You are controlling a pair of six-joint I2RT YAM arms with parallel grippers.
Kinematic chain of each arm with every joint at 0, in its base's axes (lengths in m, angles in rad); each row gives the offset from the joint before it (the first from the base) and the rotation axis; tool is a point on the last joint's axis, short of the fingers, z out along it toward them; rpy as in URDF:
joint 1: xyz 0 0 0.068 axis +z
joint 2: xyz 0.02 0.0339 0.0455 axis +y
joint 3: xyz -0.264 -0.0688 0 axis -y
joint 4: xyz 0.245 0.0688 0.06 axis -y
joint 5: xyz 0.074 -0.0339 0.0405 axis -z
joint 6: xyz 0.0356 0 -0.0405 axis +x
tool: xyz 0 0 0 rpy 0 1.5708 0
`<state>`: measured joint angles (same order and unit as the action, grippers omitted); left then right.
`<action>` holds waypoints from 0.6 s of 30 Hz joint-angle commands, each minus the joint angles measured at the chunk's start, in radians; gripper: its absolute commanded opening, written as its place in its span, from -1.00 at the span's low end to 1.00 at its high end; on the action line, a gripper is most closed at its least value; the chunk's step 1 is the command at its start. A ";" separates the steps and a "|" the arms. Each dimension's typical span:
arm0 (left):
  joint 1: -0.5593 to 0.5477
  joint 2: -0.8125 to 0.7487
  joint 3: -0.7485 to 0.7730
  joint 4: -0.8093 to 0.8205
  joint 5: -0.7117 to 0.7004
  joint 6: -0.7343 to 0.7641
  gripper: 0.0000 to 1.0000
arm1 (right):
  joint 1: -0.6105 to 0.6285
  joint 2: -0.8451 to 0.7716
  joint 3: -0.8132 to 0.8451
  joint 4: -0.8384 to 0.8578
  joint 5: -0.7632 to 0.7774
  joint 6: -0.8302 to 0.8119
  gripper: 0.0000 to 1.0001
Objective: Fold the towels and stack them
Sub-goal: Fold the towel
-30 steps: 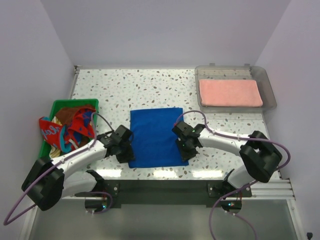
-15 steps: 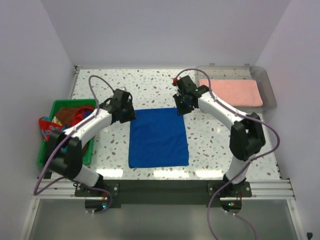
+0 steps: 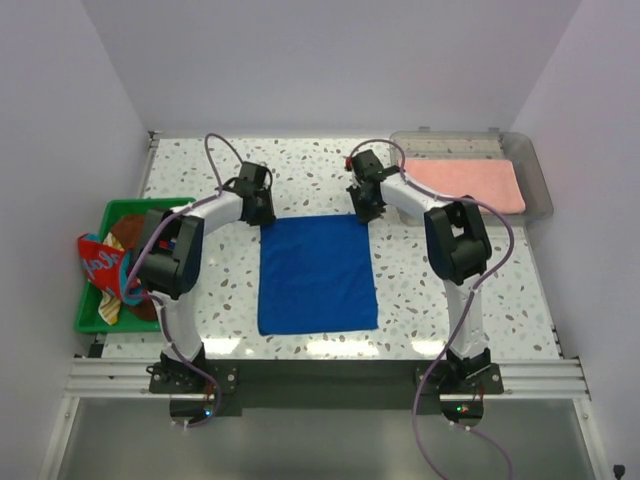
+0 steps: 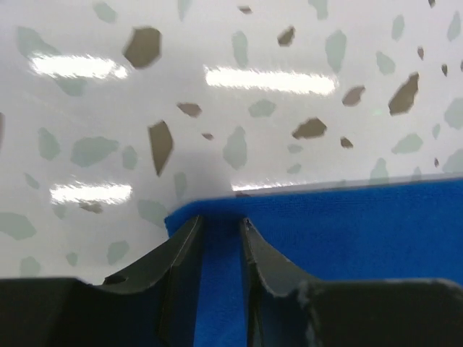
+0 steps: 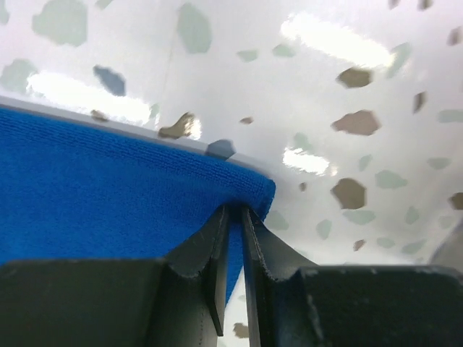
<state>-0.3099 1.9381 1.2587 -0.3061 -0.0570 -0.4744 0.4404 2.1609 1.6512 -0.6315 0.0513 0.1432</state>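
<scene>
A plain royal blue towel (image 3: 315,275) lies spread flat in the middle of the table. My left gripper (image 3: 264,218) is at its far left corner and my right gripper (image 3: 365,213) at its far right corner. In the left wrist view the jaws of the left gripper (image 4: 221,220) are partly open around the blue cloth (image 4: 347,231) at the corner. In the right wrist view the right gripper (image 5: 235,210) pinches the corner of the blue cloth (image 5: 108,181) in a narrow gap. A salmon pink towel (image 3: 462,186) lies folded at the far right.
The pink towel rests in a clear plastic tray (image 3: 537,200) at the far right corner. A green basket (image 3: 118,209) at the left edge holds a blue towel with red pattern (image 3: 100,265) and a brown one (image 3: 130,228), crumpled together.
Both arms have swung from the towel's near half out to its two far corners. The right gripper has closed down on the blue cloth there; the left is still partly open.
</scene>
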 commanded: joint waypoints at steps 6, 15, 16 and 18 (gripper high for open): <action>0.071 -0.019 0.037 0.018 0.002 0.107 -0.21 | -0.022 -0.091 -0.028 0.065 0.019 -0.102 -0.69; 0.074 -0.126 0.094 0.013 0.029 0.468 0.74 | -0.042 -0.115 0.166 -0.147 -0.151 -0.414 -0.11; 0.075 -0.125 0.100 0.006 0.052 0.518 0.91 | -0.045 -0.104 0.186 -0.172 -0.171 -0.438 -0.06; 0.077 -0.104 0.129 -0.017 0.112 0.612 0.95 | -0.049 -0.063 0.252 -0.229 -0.239 -0.502 0.07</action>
<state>-0.2440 1.8553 1.3281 -0.3161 -0.0208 -0.0895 0.4038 2.0823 1.7996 -0.7418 -0.0631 -0.1917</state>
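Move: The left fingertips are already down on the blue towel just inside its far left corner, which lies about 1 cm ahead and 1 cm to the left; the right fingertips are likewise 1 cm back and 1 cm in from the far right corner. The towel's middle lies some 15 cm back and 15 cm right of the left hand. From the right hand, the pink towel in the clear box is about 27 cm right and 9 cm ahead. Leftward first, low and close to the cloth, the left hand drags the towel's far corner outward about 2 cm, then rises some 6 cm, easing forward, opening nearly wide and turning clockwise. The right hand barely shifts before lifting about 8 cm clear of its corner, drifting slightly forward, opening halfway and turning counter-clockwise. ##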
